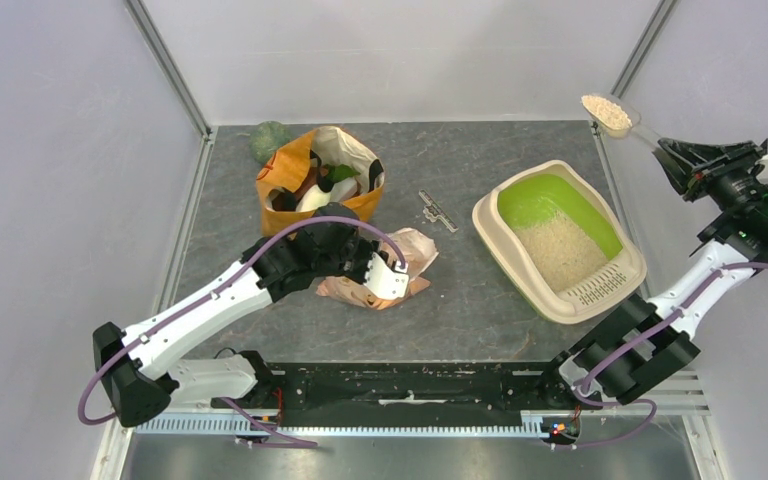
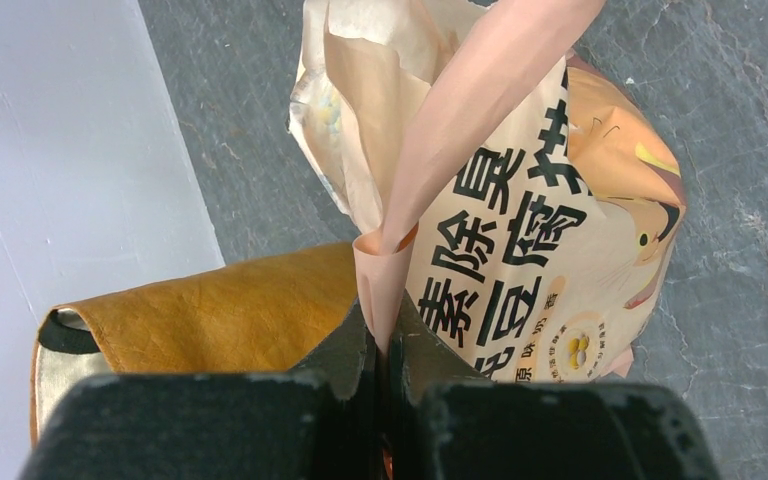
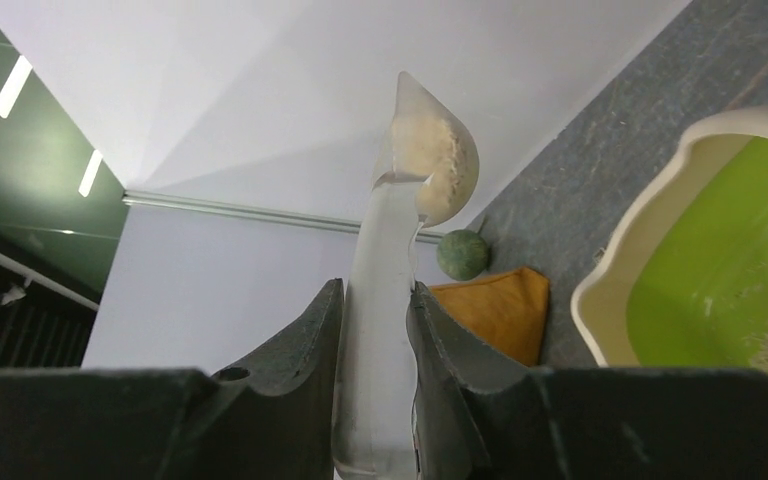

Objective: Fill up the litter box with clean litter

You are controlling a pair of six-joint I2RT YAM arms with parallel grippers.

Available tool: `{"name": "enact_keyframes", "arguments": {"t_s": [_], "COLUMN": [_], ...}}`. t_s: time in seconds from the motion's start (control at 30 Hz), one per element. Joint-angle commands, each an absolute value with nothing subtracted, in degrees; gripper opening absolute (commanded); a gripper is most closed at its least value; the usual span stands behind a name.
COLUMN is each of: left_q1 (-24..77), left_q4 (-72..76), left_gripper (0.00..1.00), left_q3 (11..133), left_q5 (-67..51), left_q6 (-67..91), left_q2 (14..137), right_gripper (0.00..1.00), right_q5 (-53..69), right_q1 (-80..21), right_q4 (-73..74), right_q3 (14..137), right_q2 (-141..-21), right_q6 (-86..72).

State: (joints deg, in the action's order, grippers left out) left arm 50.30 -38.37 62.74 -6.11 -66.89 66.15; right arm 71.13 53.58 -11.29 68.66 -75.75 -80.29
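The litter box, cream with a lime-green inside, sits at the right of the table with clean litter spread over its floor. My right gripper is raised beyond the box's far right corner, shut on the handle of a clear scoop heaped with litter. In the right wrist view the fingers clamp the handle, the scoop bowl points upward, and the litter box rim lies to the right. My left gripper is shut on a pink fold of the printed litter bag, left of centre.
An orange paper shopping bag full of items stands behind the left arm, with a green ball at its far side. A small metal object lies between the bags and the box. Enclosure walls stand close on both sides.
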Motion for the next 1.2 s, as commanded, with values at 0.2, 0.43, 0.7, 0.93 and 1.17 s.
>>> {"name": "enact_keyframes", "arguments": {"t_s": [0.2, 0.43, 0.7, 0.93, 1.17], "left_q1": [48.7, 48.3, 48.3, 48.3, 48.3], "left_q4": [-35.3, -35.2, -35.2, -35.0, -34.7], "left_gripper": [0.02, 0.02, 0.02, 0.02, 0.02], "left_q3": [60.0, 60.7, 60.1, 59.5, 59.2], "left_q5": [-8.1, -8.0, -8.3, -8.2, -8.3], "left_q6": [-69.8, -69.5, -69.2, -69.4, -69.3], "left_q2": [64.0, 64.3, 63.6, 63.4, 63.6], "right_gripper": [0.0, 0.0, 0.0, 0.0, 0.0], "right_q5": [74.8, 56.1, 39.0, 20.8, 18.4], "right_q1": [65.7, 65.3, 49.3, 32.2, 20.8], "right_q4": [41.7, 74.7, 60.9, 56.6, 49.8], "right_q3": [70.8, 78.2, 75.4, 79.7, 83.7], "right_q2": [-70.6, -75.8, -73.4, -79.4, -86.3], "right_q6": [-36.3, 2.8, 1.3, 3.5, -2.7]}}
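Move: The right hand, holding the clear scoop full of litter high and outside, has the litter box's middle about 7 cm to its left, roughly level with it fore and aft and 34 cm below. The metal clip lies some 34 cm to this hand's left and 8 cm farther out. The litter bag sits 46 cm to its left and 7 cm nearer the base. From the left hand, the litter box is about 41 cm right and 8 cm ahead. Swing the right gripper down over the litter box, some 21 cm in all: first sink while drawing back about 8 cm, then keep sinking as you come forward again and some 6 cm left. Meanwhile tip the scoop from level to steeply down and roll the hand's left side down about 50 degrees to pour, keeping the grip on the handle. ##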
